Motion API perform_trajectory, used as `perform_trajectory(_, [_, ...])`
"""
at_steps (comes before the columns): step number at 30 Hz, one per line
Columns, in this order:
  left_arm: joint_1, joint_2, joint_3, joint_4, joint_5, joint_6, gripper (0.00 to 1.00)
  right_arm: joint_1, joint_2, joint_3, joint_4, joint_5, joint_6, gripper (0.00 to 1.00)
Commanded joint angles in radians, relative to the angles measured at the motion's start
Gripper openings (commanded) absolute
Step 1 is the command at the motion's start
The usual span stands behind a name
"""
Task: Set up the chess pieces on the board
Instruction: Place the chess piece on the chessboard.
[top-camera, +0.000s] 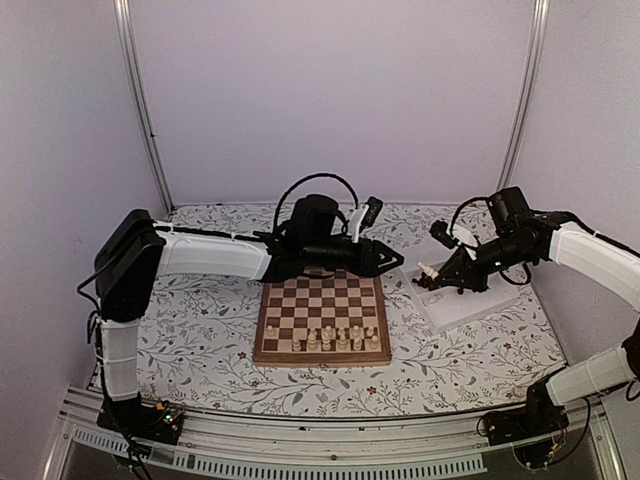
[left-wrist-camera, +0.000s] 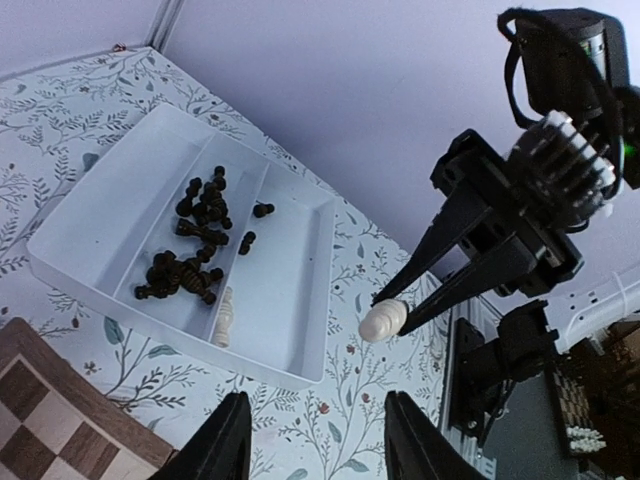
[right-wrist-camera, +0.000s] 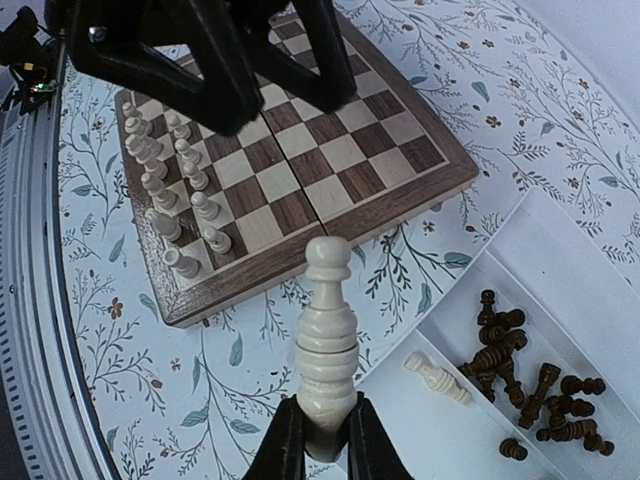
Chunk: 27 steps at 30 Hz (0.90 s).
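The board (top-camera: 322, 300) lies mid-table, with several cream chess pieces (top-camera: 335, 340) standing on its two near rows. My right gripper (right-wrist-camera: 325, 435) is shut on the base of a tall cream piece (right-wrist-camera: 326, 340). It holds the piece in the air between the board's corner (right-wrist-camera: 300, 215) and the white tray (right-wrist-camera: 560, 290). My left gripper (left-wrist-camera: 318, 440) is open and empty above the tablecloth, next to the tray (left-wrist-camera: 90, 230). The held cream piece (left-wrist-camera: 383, 320) also shows in the left wrist view. Dark pieces (left-wrist-camera: 195, 240) and one cream piece (left-wrist-camera: 226, 317) lie in the tray.
The white partitioned tray (top-camera: 470, 305) sits right of the board on the floral tablecloth. The left arm's fingers (right-wrist-camera: 220, 60) hang over the board's far side, close to the right gripper (top-camera: 432, 272). Walls enclose the table at the back and sides.
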Motion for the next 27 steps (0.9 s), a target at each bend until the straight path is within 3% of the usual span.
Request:
perform_trajectory(1, [-0.01,0.043,0.042,0.164,0.129,-0.132,0.48,0.025,-0.003,0.03,0.001,-0.07,-0.009,0.06])
perform_trajectory(11, [-0.031,0.129,0.102,0.202,0.212,-0.186,0.44,0.048,0.015,0.037,-0.004,-0.086,-0.009,0.06])
perform_trajectory(21, [-0.034,0.158,0.13,0.202,0.248,-0.21,0.29,0.05,0.012,0.033,0.001,-0.084,-0.006,0.06])
perform_trajectory(27, [-0.033,0.162,0.129,0.194,0.249,-0.223,0.27,0.049,0.009,0.035,0.006,-0.09,-0.002,0.06])
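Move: The chess piece, still held by its lower end in the right fingers, lies about 8 cm to the left gripper's right, 2 cm back and roughly level. From the left gripper, the tray is some 17 cm right, 10 cm ahead and 16 cm below; the board is 20 cm left, 16 cm below and neither ahead nor back. The left fingertips are about 9 cm to the right gripper's left, 2 cm ahead and 1 cm above. Bring the half-open left gripper about 5 cm right and back to the free upper end of the white piece, turning it some 15 degrees, mostly clockwise, then close its fingers around the neck. Meanwhile ease the right gripper about 2 cm left and slightly back to meet it, keeping its hold, and then hold it still. ##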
